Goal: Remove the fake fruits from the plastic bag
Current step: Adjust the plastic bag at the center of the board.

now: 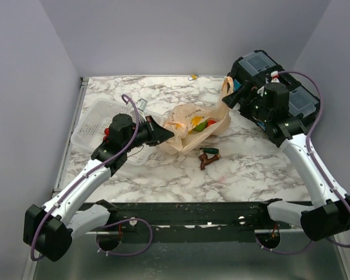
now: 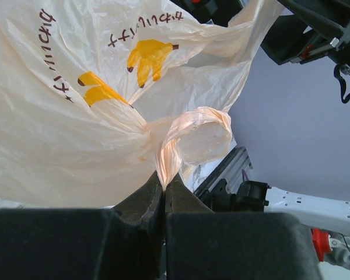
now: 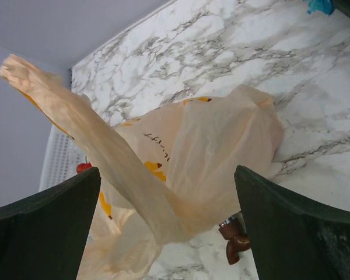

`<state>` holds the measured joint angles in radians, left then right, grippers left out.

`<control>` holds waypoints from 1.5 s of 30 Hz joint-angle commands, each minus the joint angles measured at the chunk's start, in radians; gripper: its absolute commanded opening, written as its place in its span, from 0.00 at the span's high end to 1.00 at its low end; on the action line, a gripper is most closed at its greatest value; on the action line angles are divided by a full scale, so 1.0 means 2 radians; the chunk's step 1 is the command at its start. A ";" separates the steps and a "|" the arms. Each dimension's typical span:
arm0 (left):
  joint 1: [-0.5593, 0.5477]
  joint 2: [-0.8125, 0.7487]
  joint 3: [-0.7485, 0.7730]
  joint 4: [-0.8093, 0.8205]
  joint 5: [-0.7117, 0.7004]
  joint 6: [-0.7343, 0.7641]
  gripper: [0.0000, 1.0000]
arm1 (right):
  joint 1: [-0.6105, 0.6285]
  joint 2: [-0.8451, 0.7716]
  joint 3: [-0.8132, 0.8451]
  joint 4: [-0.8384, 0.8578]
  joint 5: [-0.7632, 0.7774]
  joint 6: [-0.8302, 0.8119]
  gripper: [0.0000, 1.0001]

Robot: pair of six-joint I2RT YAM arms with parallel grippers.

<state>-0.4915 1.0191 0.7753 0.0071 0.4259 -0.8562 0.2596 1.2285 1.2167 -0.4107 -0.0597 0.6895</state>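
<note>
The peach plastic bag [image 1: 189, 119] with yellow banana prints lies mid-table, its mouth facing right. Fake fruits show in the mouth: a green one [image 1: 202, 124], a yellow one [image 1: 193, 130] and a red bit [image 1: 212, 122]. My left gripper [image 1: 162, 135] is shut on a twisted loop handle [image 2: 189, 137] at the bag's left end, and the bag [image 2: 76, 105] fills that view. My right gripper [image 3: 168, 172] hangs open above the bag [image 3: 221, 151]. The other handle [image 3: 87, 128] rises loose between its fingers, touching neither. This handle [image 1: 226, 87] stands up beside the right gripper [image 1: 234, 96].
A small brown object [image 1: 209, 156] lies on the marble in front of the bag and shows as a brown object [image 3: 234, 242] in the right wrist view. A white mesh basket [image 1: 96, 119] sits at the left. Black boxes [image 1: 280, 81] stand at the back right.
</note>
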 commanded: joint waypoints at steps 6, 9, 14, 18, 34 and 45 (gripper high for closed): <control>-0.010 -0.016 -0.005 0.007 -0.003 0.011 1.00 | -0.002 -0.095 -0.109 0.024 -0.061 0.033 0.00; -0.013 -0.019 -0.013 0.015 0.002 0.010 1.00 | -0.002 -0.121 -0.149 0.076 -0.097 0.045 0.00; -0.023 -0.024 -0.023 0.024 0.002 0.012 1.00 | 0.009 -0.099 -0.173 0.119 -0.129 0.077 0.07; -0.032 -0.031 -0.027 0.023 0.000 0.014 1.00 | 0.041 -0.085 -0.191 0.147 -0.107 0.101 0.15; -0.072 -0.167 -0.137 0.071 -0.065 0.012 0.87 | 0.067 -0.107 -0.287 0.238 -0.031 0.114 0.99; -0.079 -0.190 -0.062 -0.091 -0.041 0.183 0.27 | 0.067 -0.100 -0.297 0.273 -0.081 0.085 0.99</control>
<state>-0.6460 0.6262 0.5163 0.0170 0.3187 -0.7074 0.3931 1.0271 0.6250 0.0902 -0.1856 0.8925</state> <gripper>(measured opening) 0.649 0.011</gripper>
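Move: The fold of the plastic bag's near right rim that the open right fingers go for is some 7 cm back from them, 6 cm left and 10 cm below. The green fruit in the bag lies about 3 cm ahead and 10 cm left of that hand, the brass tap 9 cm back and 7 cm left, both 20 cm or so lower. The left hand grips the bag's left handle; the near table edge is 15 cm straight back and 21 cm below, the tap 2 cm ahead, 12 cm right. Back about 6 cm first, then down some 8 cm and left, the open right hand swings slightly counter-clockwise and rolls its left side up, closes its fingers on the folded near right rim of the bag and lifts about a centimetre. Meanwhile the left hand, holding the handle, draws back slowly, then faster, towards the near edge, opens to let go and tips its fingers up. ##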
